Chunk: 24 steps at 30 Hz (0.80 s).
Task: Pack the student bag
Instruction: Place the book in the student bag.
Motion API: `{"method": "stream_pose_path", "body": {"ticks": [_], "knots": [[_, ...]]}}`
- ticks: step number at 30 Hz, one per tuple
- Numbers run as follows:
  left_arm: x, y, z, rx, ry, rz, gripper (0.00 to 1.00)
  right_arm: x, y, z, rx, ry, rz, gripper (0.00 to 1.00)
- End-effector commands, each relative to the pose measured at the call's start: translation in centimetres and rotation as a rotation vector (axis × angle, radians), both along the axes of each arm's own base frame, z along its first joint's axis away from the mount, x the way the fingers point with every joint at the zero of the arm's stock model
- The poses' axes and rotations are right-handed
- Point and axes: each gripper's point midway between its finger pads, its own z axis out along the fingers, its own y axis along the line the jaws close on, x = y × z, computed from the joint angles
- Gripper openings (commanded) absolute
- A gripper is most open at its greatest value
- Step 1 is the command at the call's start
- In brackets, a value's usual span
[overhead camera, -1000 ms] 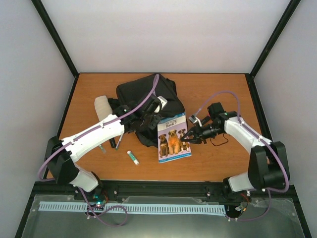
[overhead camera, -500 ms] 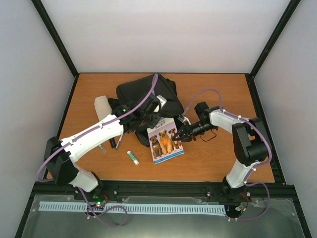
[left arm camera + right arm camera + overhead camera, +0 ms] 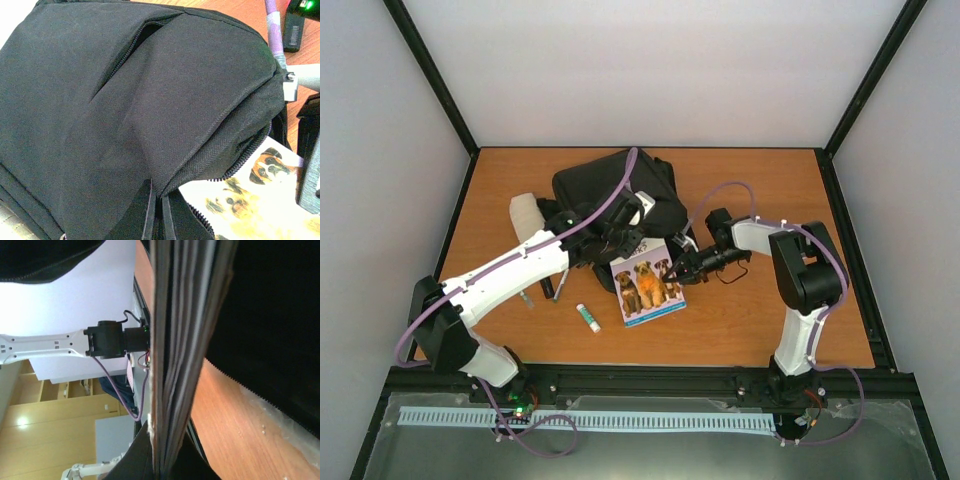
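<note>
The student bag [image 3: 615, 188], black and soft, lies at the back middle of the table. My left gripper [image 3: 618, 240] is shut on the fabric edge of its zip opening, lifting the flap [image 3: 200, 110]; the jaws [image 3: 157, 212] pinch the cloth by the zip. A thin book with dogs on its cover [image 3: 646, 284] lies tilted at the bag's front, its top edge at the opening. My right gripper [image 3: 677, 270] is shut on the book's right edge. The right wrist view shows the pages edge-on [image 3: 185, 340] between the jaws [image 3: 162, 462], with the bag's dark inside [image 3: 270, 310] beside them.
A glue stick [image 3: 588, 317] and a black marker [image 3: 548, 287] lie left of the book, near my left forearm. A beige roll [image 3: 525, 213] sits left of the bag. A black cable loop [image 3: 732, 276] rests by my right gripper.
My right gripper has slid the book left and toward the bag's opening, and the right arm has folded inward. The left gripper keeps hold of the flap in place.
</note>
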Motion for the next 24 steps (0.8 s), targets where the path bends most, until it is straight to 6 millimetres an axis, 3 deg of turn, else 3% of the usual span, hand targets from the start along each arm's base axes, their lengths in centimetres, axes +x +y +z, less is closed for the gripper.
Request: {"method": "stream_pose_path", "body": {"ticks": [1, 5, 10, 15, 24], "knots": [[0.5, -0.6, 3.2, -0.090, -0.067, -0.006, 0.01, 2.6, 0.9, 0.7, -0.010, -0.089, -0.028, 0.06], [0.5, -0.6, 3.0, -0.085, -0.064, -0.005, 0.01, 4.1, 1.0, -1.1, -0.079, -0.095, -0.048, 0.10], [0.5, -0.3, 3.3, -0.081, -0.078, 0.002, 0.01, 5.1, 0.7, -2.7, -0.161, -0.105, -0.065, 0.38], [0.4, -0.3, 3.5, -0.086, -0.081, -0.001, 0.01, 5.4, -0.4, -0.9, -0.203, -0.217, -0.095, 0.57], [-0.4, -1.4, 3.2, -0.129, -0.062, -0.055, 0.01, 4.8, -4.1, 0.6, -0.342, -0.456, -0.131, 0.73]]}}
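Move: The book is already in the right hand's grip by its right edge, its middle roughly 5 cm to that hand's left and about level with it; the bag mouth it is meant for lies some 5 cm ahead and 7 cm left. The glue stick lies on the table about 18 cm left, 9 cm back and 9 cm lower. From the left hand, still pinching the bag's flap, the book's middle is about 7 cm back, 3 cm right and 12 cm below. The book gets a last push forward, further into the bag mouth, as the right hand goes about 5 cm forward, dipping some 3 cm midway while its fingers spread wide and let go of the edge. The hand then rises and eases back to the right, fingertips tipping down and the wrist rolling, some 25 degrees altogether. The left hand keeps holding the flap up in place. ##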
